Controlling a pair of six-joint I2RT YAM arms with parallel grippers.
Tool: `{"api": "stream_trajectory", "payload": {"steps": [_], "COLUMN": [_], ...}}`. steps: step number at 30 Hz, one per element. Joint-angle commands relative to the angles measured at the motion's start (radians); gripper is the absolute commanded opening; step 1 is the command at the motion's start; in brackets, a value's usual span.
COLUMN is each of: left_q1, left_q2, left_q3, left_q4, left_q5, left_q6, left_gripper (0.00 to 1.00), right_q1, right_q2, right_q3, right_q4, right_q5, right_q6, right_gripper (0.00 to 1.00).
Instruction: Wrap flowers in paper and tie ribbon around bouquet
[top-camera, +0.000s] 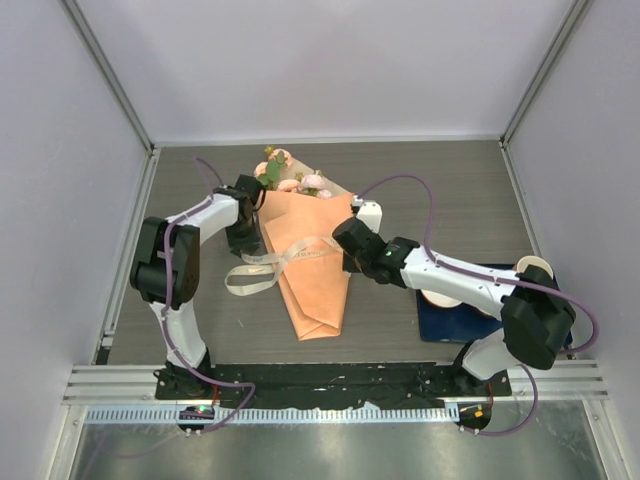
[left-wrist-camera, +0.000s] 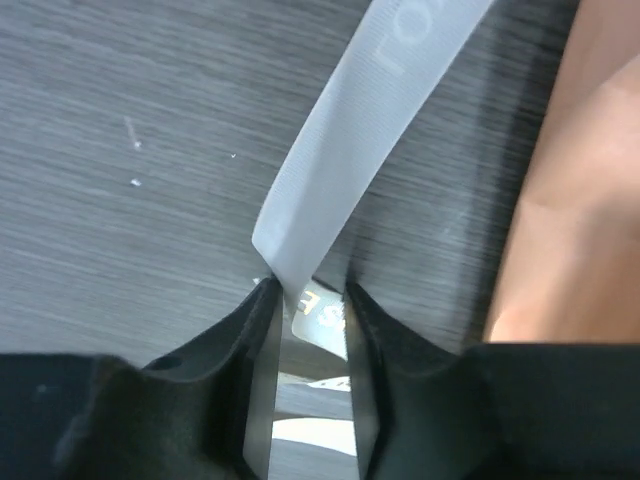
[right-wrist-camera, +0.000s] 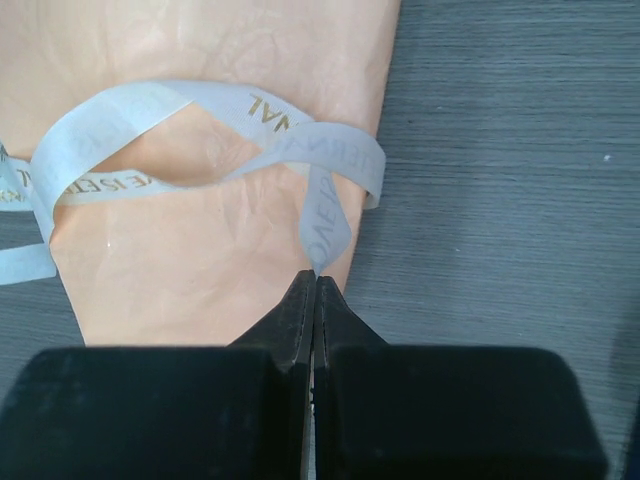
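Observation:
The bouquet is an orange paper (top-camera: 318, 280) cone lying mid-table, its pink flowers (top-camera: 290, 180) at the far, wide end. The cream ribbon (top-camera: 262, 268) crosses the cone's middle and loops out to its left. My left gripper (top-camera: 248, 240) is down at the cone's left edge. In the left wrist view its fingers (left-wrist-camera: 308, 300) stand apart with a strip of ribbon (left-wrist-camera: 340, 150) running between them, the paper (left-wrist-camera: 580, 200) to the right. My right gripper (top-camera: 345, 255) is at the cone's right edge. It (right-wrist-camera: 317, 275) is shut on the ribbon's end (right-wrist-camera: 328, 225) over the paper (right-wrist-camera: 200, 260).
A dark blue mat (top-camera: 450, 325) lies at the near right under the right arm, with a white bowl (top-camera: 440, 298) on it. A pale round object (top-camera: 535, 265) sits by the right arm's elbow. Enclosure walls stand on the left, far and right sides.

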Motion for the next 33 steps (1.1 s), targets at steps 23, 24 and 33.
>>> {"api": "stream_trajectory", "payload": {"steps": [23, 24, 33], "left_q1": [0.484, 0.506, 0.721], "left_q2": [-0.460, -0.534, -0.666], "left_q3": [-0.305, -0.380, -0.343], "left_q4": [0.184, 0.221, -0.103], "left_q5": [0.579, 0.539, 0.168], "left_q6": [-0.771, -0.791, -0.658], "left_gripper": [0.00, 0.00, 0.00], "right_q1": [-0.497, -0.537, -0.801], "right_q2": [0.125, 0.123, 0.211], "right_q3": [0.116, 0.111, 0.208], "right_q4": [-0.350, -0.348, -0.426], "right_q5": [0.231, 0.263, 0.571], "right_q6": [0.795, 0.803, 0.802], "right_gripper": [0.00, 0.00, 0.01]}}
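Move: The ribbon's free tail stands between the left hand's open fingers, about 1 cm below the fingertip midpoint; the paper bouquet's middle is some 15 cm to the right and 2 cm back, the flowers about 18 cm ahead and 11 cm right. The right hand holds the other end, bound for open table roughly 31 cm right, 8 cm ahead and 11 cm below. From it, the bouquet lies about 9 cm left, 3 cm back and 8 cm below, the blue tray 32 cm right, 13 cm back and 11 cm below. The ribbon's tail is pinched as the left fingers shut, then lifted and drawn away from the bouquet, up first and afterwards about 13 cm left and slightly back, the hand turning some 70 degrees counter-clockwise. Keeping its grip on the other end, the right hand rises a little, then sweeps fast about 30 cm right and somewhat forward past the tray's far side, turning clockwise to point right. ##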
